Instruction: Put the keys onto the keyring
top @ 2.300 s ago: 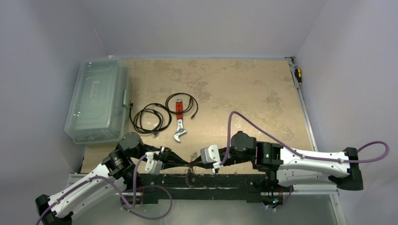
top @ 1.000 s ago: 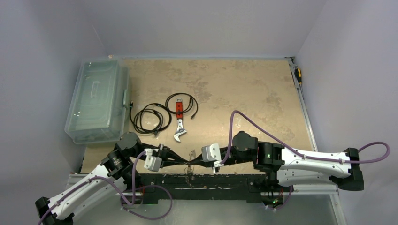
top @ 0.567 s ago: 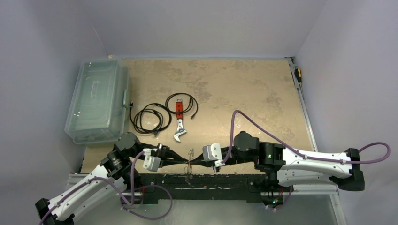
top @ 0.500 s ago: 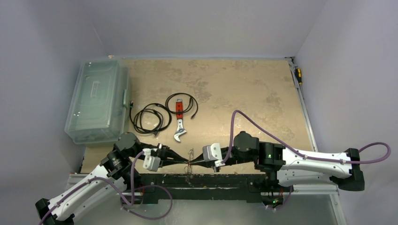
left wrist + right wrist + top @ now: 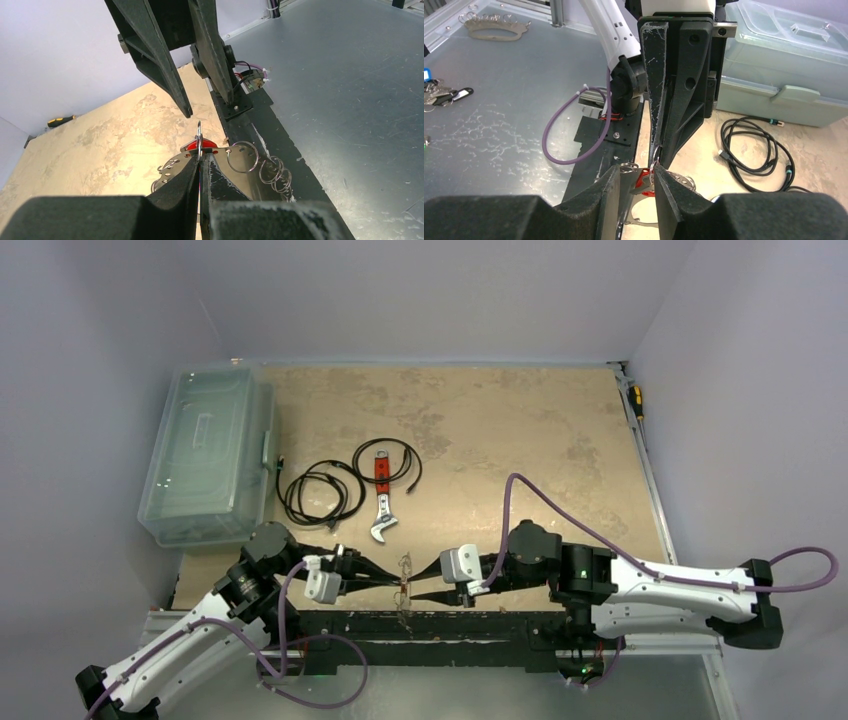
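My left gripper (image 5: 398, 584) (image 5: 199, 159) is shut on the keyring (image 5: 199, 136), a thin silvery ring standing edge-on at its tips. Under it hang a flat silvery plate with holes (image 5: 240, 172), several small split rings (image 5: 277, 172) and a red-headed key (image 5: 642, 179). My right gripper (image 5: 413, 587) (image 5: 636, 171) faces the left one with its jaws open. The keyring (image 5: 654, 163) lies just inside its right finger (image 5: 669, 195), and the red key sits in the gap. More keys (image 5: 439, 94) with blue and black tags lie on the metal bench.
A red-handled wrench (image 5: 381, 502), black coiled cables (image 5: 322, 492) and a clear lidded box (image 5: 208, 455) lie on the table's left half. A screwdriver (image 5: 634, 400) rests at the right edge. A second ring-carrying plate (image 5: 494, 27) lies on the bench.
My right gripper has opened, let go of the ring and drawn back slightly to the right. The left gripper stays shut on the ring in about the same place.
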{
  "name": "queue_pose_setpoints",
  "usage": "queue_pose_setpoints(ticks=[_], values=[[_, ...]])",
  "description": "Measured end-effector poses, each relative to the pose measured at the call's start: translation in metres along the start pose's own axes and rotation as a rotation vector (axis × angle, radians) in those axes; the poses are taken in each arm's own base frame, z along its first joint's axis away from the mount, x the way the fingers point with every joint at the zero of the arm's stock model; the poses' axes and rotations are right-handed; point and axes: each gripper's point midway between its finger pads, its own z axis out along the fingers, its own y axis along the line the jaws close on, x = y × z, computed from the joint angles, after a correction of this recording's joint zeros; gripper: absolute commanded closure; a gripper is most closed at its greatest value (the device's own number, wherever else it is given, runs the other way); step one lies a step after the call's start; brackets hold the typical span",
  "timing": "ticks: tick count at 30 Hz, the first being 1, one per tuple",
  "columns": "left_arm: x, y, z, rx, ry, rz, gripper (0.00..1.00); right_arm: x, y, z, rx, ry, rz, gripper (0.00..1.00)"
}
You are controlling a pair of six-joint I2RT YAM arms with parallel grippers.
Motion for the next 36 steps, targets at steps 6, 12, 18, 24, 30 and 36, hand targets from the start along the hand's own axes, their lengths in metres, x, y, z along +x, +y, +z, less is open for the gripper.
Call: queue_pose_setpoints(ticks=[6,12,18,24,30,36], values=[[-0.001,0.000,-0.001,-0.002,-0.003,0.006,1.00,-0.005,-0.001,-0.003,0.007,-0.018,0.001,0.63],[-0.002,0.000,-0.001,-0.002,-0.004,0.006,1.00,-0.007,-0.006,-0.001,0.036,-0.022,0.006,0.66],[-0.002,0.000,-0.001,-0.007,-0.005,0.011,1.00,0.008,-0.007,0.011,0.037,0.020,0.028,0.67],[-0.003,0.000,-0.001,-0.008,-0.005,0.011,1.00,0.010,-0.008,0.015,0.038,0.026,0.040,0.75],[-0.004,0.000,-0.001,-0.009,-0.008,0.016,1.00,0.007,-0.010,0.016,0.049,0.014,0.043,0.84],[-0.004,0.000,-0.002,-0.011,-0.008,0.017,1.00,0.009,-0.014,0.019,0.069,0.019,0.048,0.87]])
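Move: The small upright ring stands about 2 cm left, 1 cm forward and 1 cm below the open right fingers; the left fingertips still hold it, about 1 cm to their right and level fore-and-aft. From the right hand, the red tag lies some 2 cm left, level fore-and-aft and 3 cm down; the ringed metal plate's middle is about 2 cm left, 1 cm back and 4 cm down. Right hand rises slightly, then goes about 2 cm left and somewhat forward, dipping, fingers narrowing around the small ring. ##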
